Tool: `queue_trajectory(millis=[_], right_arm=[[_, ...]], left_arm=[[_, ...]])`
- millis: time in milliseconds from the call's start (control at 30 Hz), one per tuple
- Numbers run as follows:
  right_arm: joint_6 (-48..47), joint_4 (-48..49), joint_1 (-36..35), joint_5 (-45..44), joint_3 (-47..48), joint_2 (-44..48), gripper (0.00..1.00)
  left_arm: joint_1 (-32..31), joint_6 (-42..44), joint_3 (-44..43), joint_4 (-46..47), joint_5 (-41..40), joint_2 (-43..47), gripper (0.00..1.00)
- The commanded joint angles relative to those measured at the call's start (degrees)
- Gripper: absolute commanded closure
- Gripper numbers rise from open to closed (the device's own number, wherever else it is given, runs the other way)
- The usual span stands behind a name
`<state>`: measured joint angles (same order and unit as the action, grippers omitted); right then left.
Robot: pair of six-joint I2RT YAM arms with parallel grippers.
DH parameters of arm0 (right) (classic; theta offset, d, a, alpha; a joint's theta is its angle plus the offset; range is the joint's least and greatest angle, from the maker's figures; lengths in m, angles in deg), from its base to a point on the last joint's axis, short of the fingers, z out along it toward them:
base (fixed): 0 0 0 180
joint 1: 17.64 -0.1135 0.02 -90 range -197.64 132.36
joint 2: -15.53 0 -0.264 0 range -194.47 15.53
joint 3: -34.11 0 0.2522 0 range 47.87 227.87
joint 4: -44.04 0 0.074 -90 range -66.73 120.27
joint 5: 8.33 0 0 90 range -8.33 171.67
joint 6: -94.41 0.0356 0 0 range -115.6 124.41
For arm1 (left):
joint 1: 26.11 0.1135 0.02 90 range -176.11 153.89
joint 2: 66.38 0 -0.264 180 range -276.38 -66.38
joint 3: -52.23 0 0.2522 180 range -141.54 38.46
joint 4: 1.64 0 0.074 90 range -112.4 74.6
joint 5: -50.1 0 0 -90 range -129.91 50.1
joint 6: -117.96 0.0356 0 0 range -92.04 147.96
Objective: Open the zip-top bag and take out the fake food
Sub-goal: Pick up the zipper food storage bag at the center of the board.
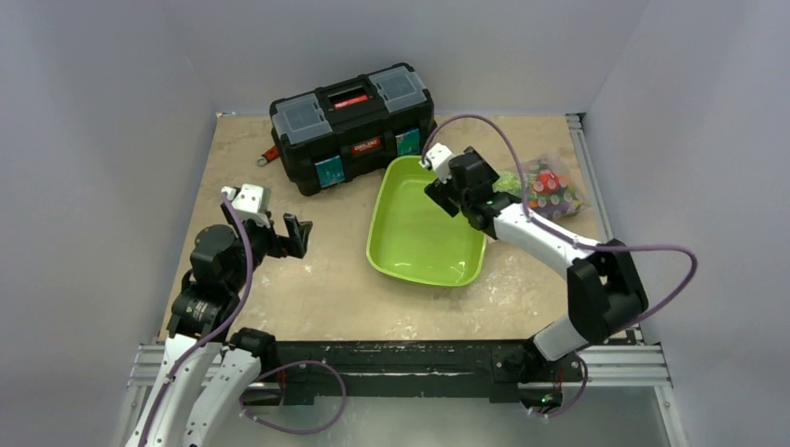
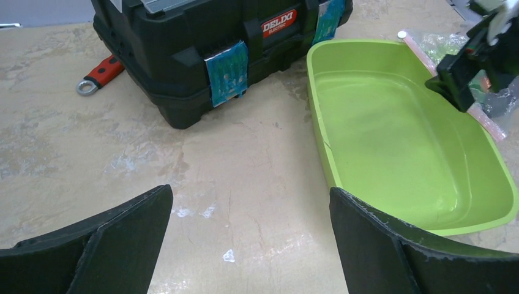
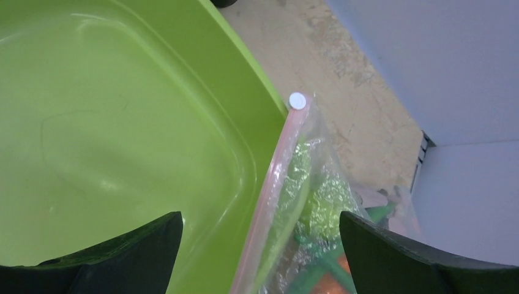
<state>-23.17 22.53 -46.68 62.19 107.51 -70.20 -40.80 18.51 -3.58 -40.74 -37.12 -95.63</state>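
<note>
The zip-top bag (image 1: 548, 186) lies at the table's far right, against the right rim of the lime-green tray (image 1: 410, 256). It is clear and crinkly, and its pink zip strip (image 3: 274, 184) has a white slider (image 3: 297, 100) at the far end. Fake food (image 1: 550, 189) shows through the plastic as green and orange pieces (image 3: 318, 260). My right gripper (image 1: 445, 196) hovers open over the tray's right rim; in the right wrist view (image 3: 260, 251) the strip runs between its fingers, untouched. My left gripper (image 1: 298, 235) stands open and empty (image 2: 251, 245) over bare table left of the tray.
A black toolbox (image 1: 354, 121) stands at the back, close to the tray's far corner. A red-handled tool (image 1: 269, 155) lies at its left end. White walls close in on both sides, and the bag sits near the right wall.
</note>
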Motion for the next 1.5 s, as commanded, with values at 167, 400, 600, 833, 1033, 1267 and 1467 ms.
queue_trajectory(millis=[167, 400, 600, 833, 1033, 1267, 1467], right_arm=[[-0.6, 16.8, -3.3, -21.6, -2.3, -9.2, 0.09], [-5.4, 23.7, -3.3, -25.3, -5.3, -13.1, 0.16], [-8.4, 27.8, -3.2, -26.8, -6.9, -14.2, 0.31], [-10.8, 31.1, -2.6, -27.6, -6.9, -16.5, 0.54], [-10.8, 30.9, -1.7, -27.5, -6.7, -17.7, 0.54], [-11.0, 30.8, -1.4, -27.4, -6.7, -17.0, 0.86], [-6.1, 23.6, 0.1, -22.9, -5.6, -10.9, 1.0]], left_arm=[[-0.2, -0.3, -2.6, 1.4, 1.0, 0.4, 0.0], [-0.1, -0.3, -2.6, 1.4, 1.0, 0.2, 0.0], [-0.2, -0.2, -2.6, 1.4, 1.0, 0.0, 0.0], [-0.2, -0.3, -2.6, 1.4, 1.3, -0.2, 0.0], [-0.2, -0.3, -2.6, 1.4, 1.4, -0.1, 0.0], [-0.2, -0.2, -2.6, 1.4, 1.3, 0.0, 0.0], [-0.1, -0.2, -2.5, 1.4, 1.3, 0.2, 0.0]])
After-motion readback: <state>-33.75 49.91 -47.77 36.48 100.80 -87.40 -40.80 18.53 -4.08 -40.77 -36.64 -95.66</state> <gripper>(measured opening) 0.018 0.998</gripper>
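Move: The right hand hovers wide open over the tray's right rim; the gripping spot on the food storage bag's zip strip is about 3 cm ahead, 5 cm right and 6 cm below. The white slider is some 9 cm ahead, 3 cm right, and the bag's body 1 cm ahead, 16 cm right. The green tray's middle lies about 6 cm back, 7 cm left. From the left hand, that spot is roughly 19 cm ahead, 38 cm right. Downwards some 6 cm and to the right about 5 cm, easing slightly forward, the right hand comes down onto the zip strip beside the tray rim. On the way it rolls left side down and swings clockwise, while the fingers narrow and finally close fully, pinching the pink strip a few centimetres nearer than the slider. ##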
